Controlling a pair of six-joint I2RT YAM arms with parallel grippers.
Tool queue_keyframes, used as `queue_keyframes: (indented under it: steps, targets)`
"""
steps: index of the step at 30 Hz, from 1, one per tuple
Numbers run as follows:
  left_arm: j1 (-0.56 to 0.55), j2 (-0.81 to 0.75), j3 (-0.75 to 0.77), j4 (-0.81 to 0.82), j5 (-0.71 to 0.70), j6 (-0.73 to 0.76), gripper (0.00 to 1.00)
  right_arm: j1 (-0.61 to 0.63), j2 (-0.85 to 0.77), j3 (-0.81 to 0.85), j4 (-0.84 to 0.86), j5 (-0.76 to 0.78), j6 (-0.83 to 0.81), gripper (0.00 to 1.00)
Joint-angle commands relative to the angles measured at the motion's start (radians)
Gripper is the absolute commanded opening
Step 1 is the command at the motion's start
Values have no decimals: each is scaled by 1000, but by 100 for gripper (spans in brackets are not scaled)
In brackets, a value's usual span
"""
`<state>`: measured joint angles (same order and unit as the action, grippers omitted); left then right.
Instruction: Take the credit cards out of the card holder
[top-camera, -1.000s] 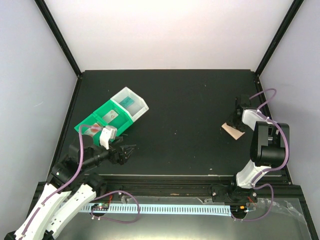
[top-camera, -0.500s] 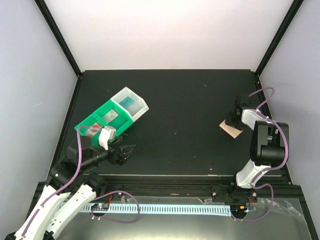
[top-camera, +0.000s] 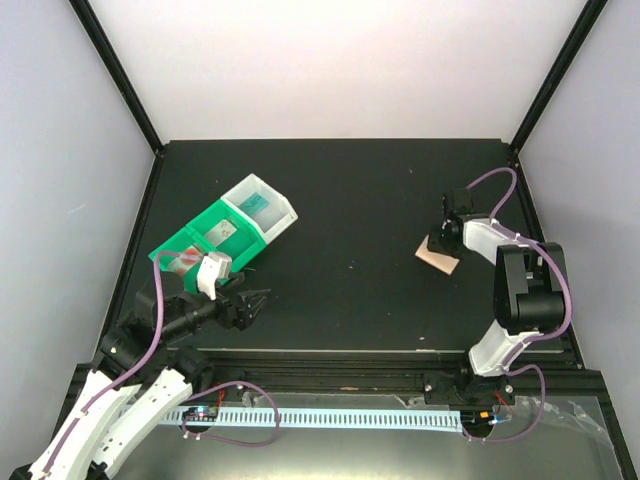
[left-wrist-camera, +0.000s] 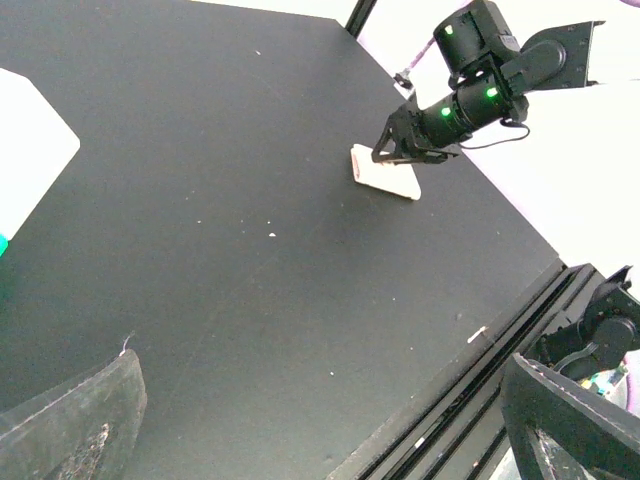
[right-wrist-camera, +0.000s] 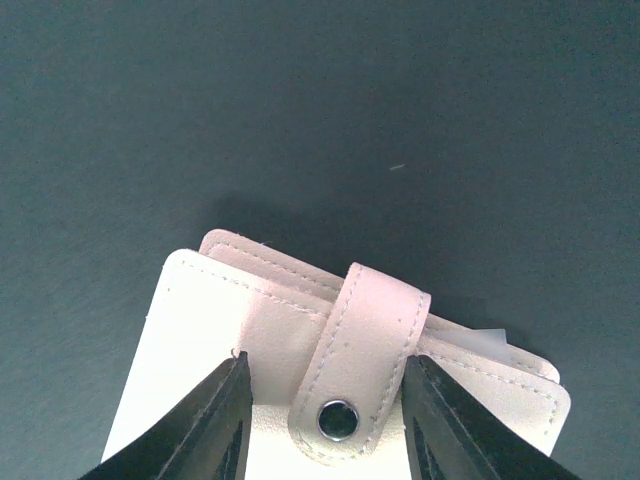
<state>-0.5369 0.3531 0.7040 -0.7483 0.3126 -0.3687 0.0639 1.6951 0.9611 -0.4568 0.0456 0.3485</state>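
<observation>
The card holder (top-camera: 437, 258), peach-tan and snapped shut by its strap (right-wrist-camera: 375, 330), lies on the black table at the right. My right gripper (top-camera: 440, 243) is down on its top face, open, one finger on each side of the strap; the left fingertip (right-wrist-camera: 228, 400) stands apart from it. In the left wrist view the card holder (left-wrist-camera: 385, 175) lies flat under that gripper. Credit cards lie in the bins at the left: a teal one (top-camera: 260, 203), a pale one (top-camera: 222, 230) and one with a red blotch (top-camera: 185, 258). My left gripper (top-camera: 250, 303) hovers wide open, holding nothing, just in front of the bins.
A green two-compartment bin (top-camera: 200, 245) and a white bin (top-camera: 275, 205) stand side by side at the left. The table's front edge and metal rail (left-wrist-camera: 480, 370) run below my left gripper. Black frame posts stand at the back corners.
My right gripper has moved left and slightly away from the arm bases, and the card holder has slid along with it. The left arm has stayed still.
</observation>
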Motion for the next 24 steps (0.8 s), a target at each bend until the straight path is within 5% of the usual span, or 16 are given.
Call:
queue_keyframes:
  steps: [1,24]
  targets:
    - [7,-8,13,10,-21,-1,99,84,17,-50,-94,-95,3,41]
    - [7,4,9,7,-53,-16,99,545,14,1,-120,-108,149,41]
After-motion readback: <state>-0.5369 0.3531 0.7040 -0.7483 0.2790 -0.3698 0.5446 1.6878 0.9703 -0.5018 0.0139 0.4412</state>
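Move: The right hand is already down at table height on the pink card holder, its fingertips either side of the snap strap; the holder's middle lies about 3 cm back and level with the hand sideways, some 1 cm lower. The green-and-white bin is far off, about 54 cm left of this hand and 4 cm farther out, with bare table between. From the raised left hand, the card holder lies roughly 19 cm ahead, 46 cm to the right and 23 cm below. Keeping its fingers at the same part-open gap astride the strap, the right hand drags the card holder across the table to the left, about 17 cm towards the bin and the left arm's side, without rising or sinking. The path curves back towards the base as it goes, by some 6 cm in all, mostly in the second half, and the hand swings counter-clockwise by 20 to 25 degrees, still pointing steeply down. ##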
